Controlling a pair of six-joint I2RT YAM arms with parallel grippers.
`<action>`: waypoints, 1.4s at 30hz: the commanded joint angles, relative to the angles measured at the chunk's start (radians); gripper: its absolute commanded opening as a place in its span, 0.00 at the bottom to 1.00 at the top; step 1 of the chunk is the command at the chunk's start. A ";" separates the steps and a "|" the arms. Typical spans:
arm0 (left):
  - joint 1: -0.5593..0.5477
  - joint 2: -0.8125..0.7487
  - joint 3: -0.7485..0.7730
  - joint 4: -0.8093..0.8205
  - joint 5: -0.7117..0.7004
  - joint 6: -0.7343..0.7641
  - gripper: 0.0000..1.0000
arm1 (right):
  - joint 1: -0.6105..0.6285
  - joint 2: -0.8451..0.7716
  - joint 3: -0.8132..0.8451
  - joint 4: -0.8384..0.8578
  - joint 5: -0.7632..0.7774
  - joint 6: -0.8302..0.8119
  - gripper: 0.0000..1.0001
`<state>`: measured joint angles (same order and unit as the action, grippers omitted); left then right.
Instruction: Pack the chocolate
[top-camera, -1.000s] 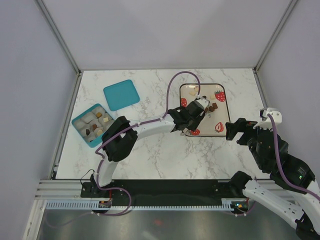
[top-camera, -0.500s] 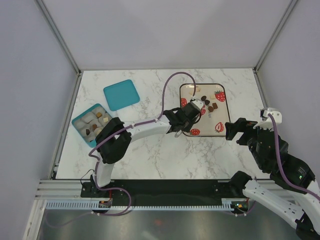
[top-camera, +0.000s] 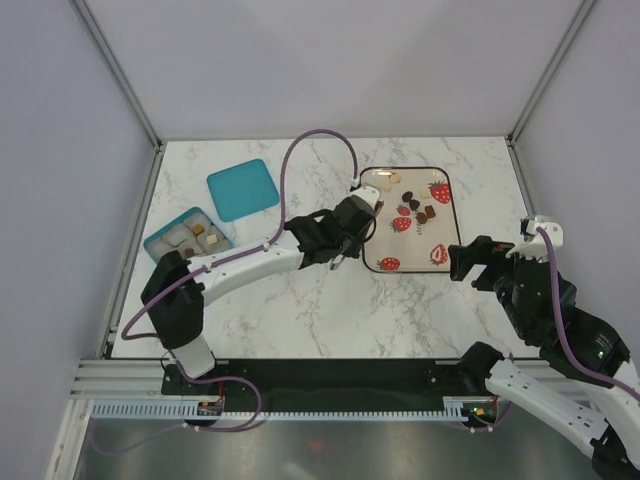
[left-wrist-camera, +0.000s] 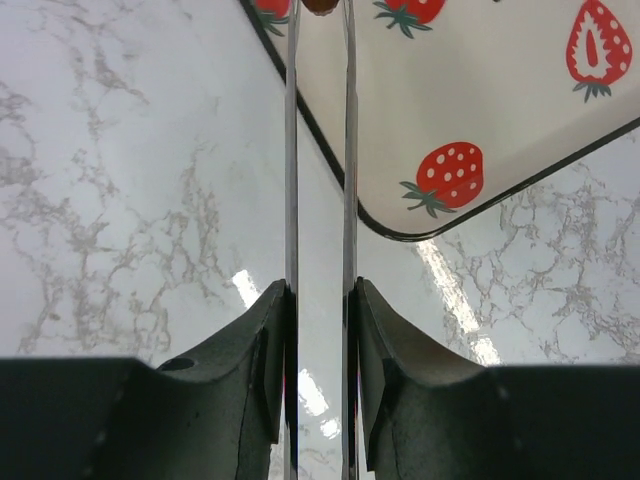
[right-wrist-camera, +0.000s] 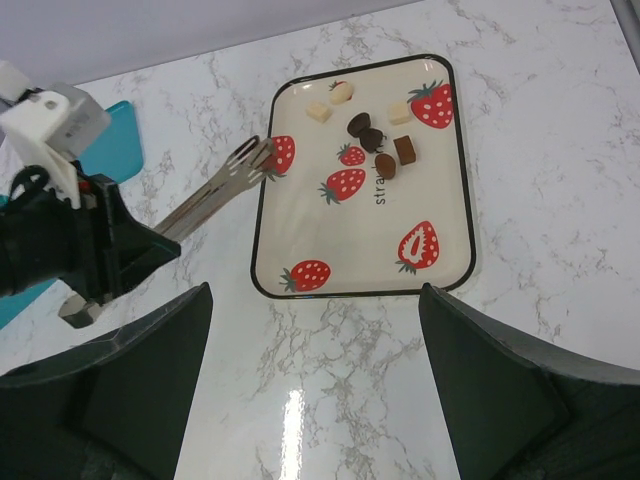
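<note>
My left gripper (left-wrist-camera: 320, 292) (top-camera: 350, 225) is shut on thin silver tongs (left-wrist-camera: 293, 150) (right-wrist-camera: 215, 190). The tong tips reach over the left edge of the strawberry-print tray (top-camera: 447, 215) (right-wrist-camera: 465, 200) and pinch a small brown chocolate piece (left-wrist-camera: 320, 4), cut off at the top of the left wrist view. Several loose chocolates (top-camera: 412, 206) (right-wrist-camera: 376, 140), dark brown and cream, lie in the far half of the tray. My right gripper (right-wrist-camera: 315, 380) (top-camera: 470, 260) hovers open and empty over the table near the tray's front right corner.
A teal box (top-camera: 160, 250) with divided cells holding several chocolates stands at the left. Its teal lid (top-camera: 243, 189) lies flat behind it. White walls with metal posts close in the marble table.
My left arm has swung left, carrying the tongs from the tray's middle back to its left edge. The tongs have closed in. The right arm has not moved.
</note>
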<state>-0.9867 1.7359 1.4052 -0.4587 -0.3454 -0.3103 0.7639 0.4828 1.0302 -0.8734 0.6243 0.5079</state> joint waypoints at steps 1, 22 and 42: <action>0.063 -0.134 -0.025 -0.038 -0.067 -0.076 0.37 | 0.006 -0.010 -0.005 0.022 -0.015 0.014 0.93; 0.733 -0.622 -0.337 -0.299 -0.110 -0.066 0.36 | 0.006 -0.023 -0.039 0.083 -0.046 -0.046 0.93; 0.967 -0.644 -0.407 -0.316 -0.047 -0.032 0.36 | 0.006 -0.042 -0.062 0.086 -0.049 -0.042 0.93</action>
<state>-0.0288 1.0988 1.0008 -0.7853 -0.3901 -0.3756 0.7639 0.4477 0.9749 -0.8223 0.5793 0.4744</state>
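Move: Held between the left fingers, the round brown chocolate is bound for the teal box, whose middle lies about 37 cm to this hand's left, some 4 cm back and 8 cm below. The blue lid is about 26 cm left and 8 cm ahead; the strawberry tray just left behind is 8 cm to the right and 2 cm ahead. From the idle right hand, the box is roughly 53 cm left, 7 cm ahead and 23 cm down. Carrying the pinched chocolate away from the tray, the left hand sweeps about 40 cm left to the teal box, rising a little at first, then slowing and starting to sink over the box's far-left row. Its wrist swings some 60 degrees counter-clockwise on the way, and the fingers keep their hold. ##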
